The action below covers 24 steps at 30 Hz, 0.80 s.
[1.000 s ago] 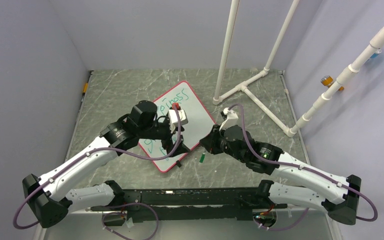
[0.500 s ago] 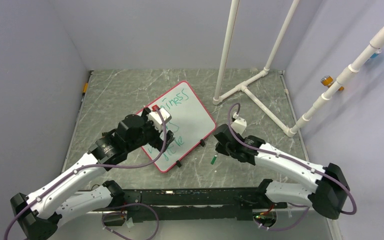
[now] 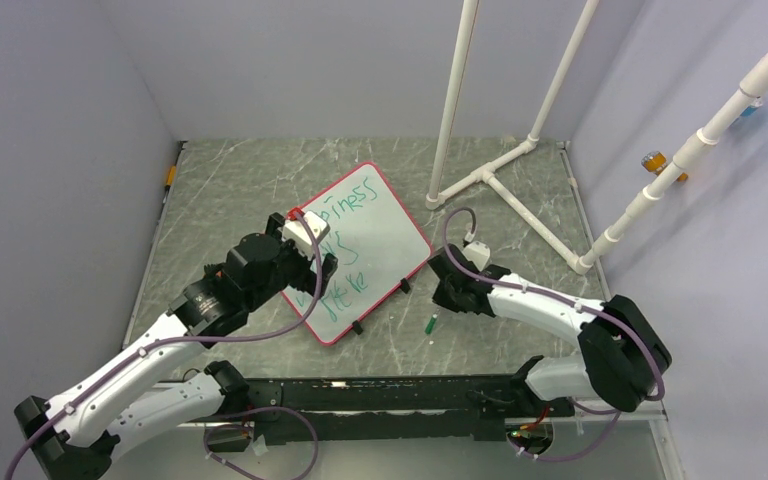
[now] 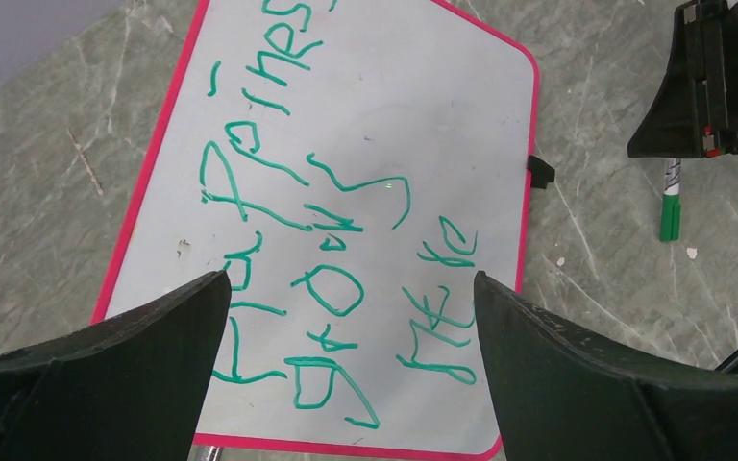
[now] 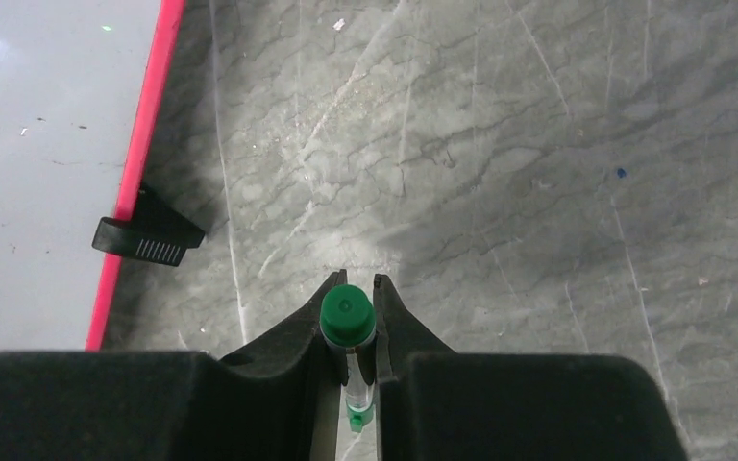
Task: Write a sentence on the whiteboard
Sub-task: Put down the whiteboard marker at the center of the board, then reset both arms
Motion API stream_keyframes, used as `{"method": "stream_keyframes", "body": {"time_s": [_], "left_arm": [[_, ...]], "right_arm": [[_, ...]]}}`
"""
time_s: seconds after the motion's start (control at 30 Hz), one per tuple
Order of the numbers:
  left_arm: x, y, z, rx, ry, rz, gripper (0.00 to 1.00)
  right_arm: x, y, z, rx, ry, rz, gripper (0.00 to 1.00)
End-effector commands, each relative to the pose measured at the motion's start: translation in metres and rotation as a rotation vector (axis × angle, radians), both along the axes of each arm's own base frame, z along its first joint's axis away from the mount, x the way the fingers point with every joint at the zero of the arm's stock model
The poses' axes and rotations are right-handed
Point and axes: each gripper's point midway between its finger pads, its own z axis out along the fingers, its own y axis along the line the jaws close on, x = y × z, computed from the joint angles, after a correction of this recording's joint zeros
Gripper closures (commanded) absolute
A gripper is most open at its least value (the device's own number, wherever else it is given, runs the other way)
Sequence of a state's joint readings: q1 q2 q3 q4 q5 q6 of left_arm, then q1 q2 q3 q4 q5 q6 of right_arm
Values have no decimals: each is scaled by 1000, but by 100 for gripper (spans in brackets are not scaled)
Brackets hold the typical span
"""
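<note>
The whiteboard (image 3: 388, 232) lies tilted on the marble table, with its red-pink frame and black clip feet (image 3: 404, 286). The sentence (image 4: 332, 226) runs in three slanted green lines across the whiteboard (image 4: 423, 106). My left gripper (image 4: 351, 280) hovers open above the board's left end with nothing between its fingers; the top view shows the left gripper (image 3: 312, 272) there too. My right gripper (image 5: 357, 285) is shut on a green marker (image 5: 347, 313), just right of the board's edge (image 5: 139, 144). Below the right gripper (image 3: 447, 296), the marker (image 3: 428, 324) points down at the table.
A white pipe frame (image 3: 500, 178) stands on the table at the back right, with tall uprights. A slanted pipe (image 3: 680, 165) crosses the right wall. A black rail (image 3: 380, 395) runs along the near edge between the arm bases.
My left arm has drawn back to the left, uncovering the writing, and its jaws have widened. The right arm has carried the marker a little right, away from the board.
</note>
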<state>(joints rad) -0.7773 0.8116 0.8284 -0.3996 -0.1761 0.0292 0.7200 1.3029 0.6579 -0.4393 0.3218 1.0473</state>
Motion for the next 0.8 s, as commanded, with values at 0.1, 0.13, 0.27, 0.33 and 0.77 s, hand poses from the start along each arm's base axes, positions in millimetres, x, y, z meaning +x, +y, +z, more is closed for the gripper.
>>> {"method": "stream_keyframes", "body": {"time_s": [0.1, 0.13, 0.27, 0.33, 0.77], "left_arm": [[3, 3, 13, -43, -47, 21, 1], [3, 3, 13, -41, -50, 25, 1], [4, 6, 16, -45, -65, 36, 1], [3, 6, 16, -49, -67, 33, 1], [10, 28, 26, -68, -113, 162, 1]], "right_arm": [[14, -3, -1, 15, -23, -5, 74], [14, -6, -2, 9, -23, -7, 71], [15, -15, 2, -19, -29, -15, 55], [15, -20, 5, -32, -38, -19, 46], [15, -1, 114, 92, -325, 270, 0]]}}
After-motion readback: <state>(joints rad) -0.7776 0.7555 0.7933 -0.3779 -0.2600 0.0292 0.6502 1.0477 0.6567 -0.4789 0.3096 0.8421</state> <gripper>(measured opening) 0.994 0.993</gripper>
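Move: Just under the right hand lies the bare table spot for the whiteboard marker it still grips, about 1 cm back and 2 cm below the fingertips. From that hand the near board clip stands some 7 cm to the left and 3 cm ahead, and the whiteboard's middle about 18 cm to the left and 10 cm ahead, both roughly at fingertip height. From the left hand that spot is about 25 cm to the right, 2 cm back and 21 cm below. Easing about 1 cm forward and 2 cm to its right close over the table, the right hand spreads its fingers from a near-shut grip to wide open and lets go of the marker beside the whiteboard. The hand then rises some 6 cm away from the marker, its fingers tipping up about 10 degrees. ##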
